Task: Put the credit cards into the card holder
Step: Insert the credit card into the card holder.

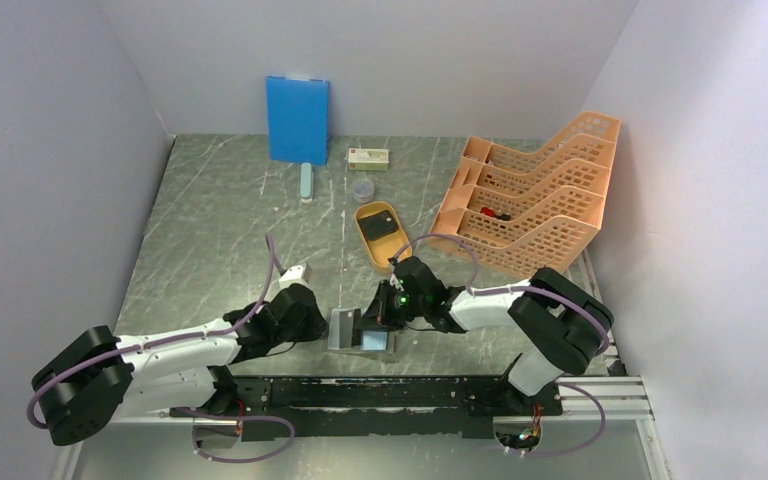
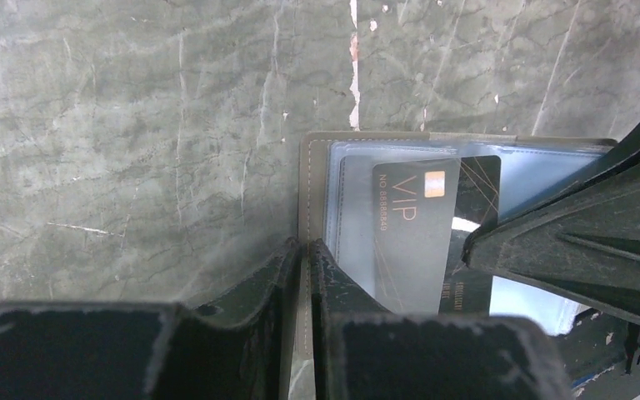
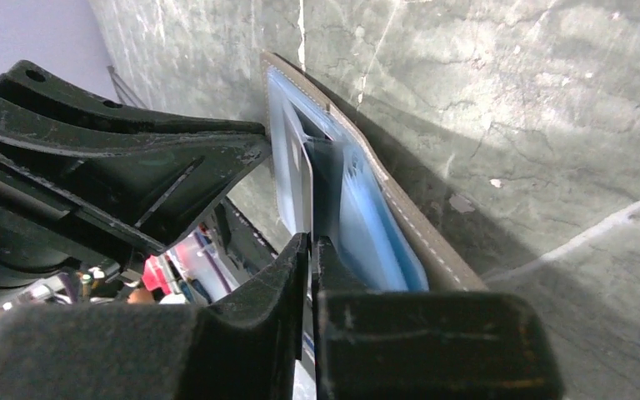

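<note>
The card holder [image 1: 344, 328] lies open on the marble table near the front, with its pale blue inner faces [image 2: 358, 208] up. My left gripper [image 2: 304, 250] is shut on its taupe left edge [image 2: 307, 192]. A black credit card [image 2: 433, 225] marked VIP sits partly in the left pocket. My right gripper [image 3: 310, 242] is shut on that card's near edge [image 3: 302, 187], over the card holder [image 3: 383, 208]. Seen from above, the left gripper [image 1: 322, 322] is at its left edge and the right gripper [image 1: 385, 318] over it. More dark cards [image 1: 382, 226] lie in the orange oval tray [image 1: 365, 243].
An orange file rack [image 1: 530, 210] stands at the back right. A blue board [image 1: 297, 118] leans on the back wall, with a white-and-green box [image 1: 368, 157], a small clear cup [image 1: 361, 188] and a pale blue bar [image 1: 306, 182] near it. A small white part of the arm shows behind the left gripper.
</note>
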`<action>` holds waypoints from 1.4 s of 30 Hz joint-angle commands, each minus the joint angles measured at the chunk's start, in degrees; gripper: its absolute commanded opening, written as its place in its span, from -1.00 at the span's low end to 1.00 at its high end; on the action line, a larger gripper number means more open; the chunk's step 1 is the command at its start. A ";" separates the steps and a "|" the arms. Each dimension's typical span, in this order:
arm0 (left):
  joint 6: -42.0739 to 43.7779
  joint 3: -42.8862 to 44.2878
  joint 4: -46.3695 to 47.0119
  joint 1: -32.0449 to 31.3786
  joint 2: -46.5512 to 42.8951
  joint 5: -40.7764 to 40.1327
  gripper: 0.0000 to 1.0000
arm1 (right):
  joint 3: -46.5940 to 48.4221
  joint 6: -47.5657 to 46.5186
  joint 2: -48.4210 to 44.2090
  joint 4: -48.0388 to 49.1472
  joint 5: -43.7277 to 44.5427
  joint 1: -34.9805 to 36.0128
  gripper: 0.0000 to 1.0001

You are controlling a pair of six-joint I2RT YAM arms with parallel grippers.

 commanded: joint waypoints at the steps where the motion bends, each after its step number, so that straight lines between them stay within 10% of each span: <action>1: -0.21 -1.56 -2.58 0.04 -0.33 2.06 -0.67 | 1.35 -0.71 -1.05 -1.90 1.30 0.54 -0.64; 6: -0.21 -1.63 -2.62 0.08 -0.83 1.99 -0.67 | 2.97 -2.07 -1.48 -4.16 1.46 0.46 -0.20; 33: -0.16 -1.99 -2.40 0.02 -1.86 2.39 -0.69 | 10.47 -5.39 6.11 -7.33 -2.14 4.03 -0.13; 42: -0.76 -0.94 -8.69 0.01 -7.09 -1.68 -0.64 | 15.73 -14.25 0.35 -23.01 5.63 4.07 0.11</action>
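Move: The credit card is half in the holder's left sleeve, its outer edge still pinched by the right hand; its middle lies some 3 cm left of that hand and 1 cm lower, level fore and aft. The holder's right flap is about 2 cm right and 2 cm back, 2 cm lower; the yellow tray stands roughly 17 cm ahead and 4 cm right. From the left hand, at the holder's left edge, the card lies about 4 cm right. Right fingers release the card, open halfway and push its outer edge about 2.5 cm left into the sleeve. ##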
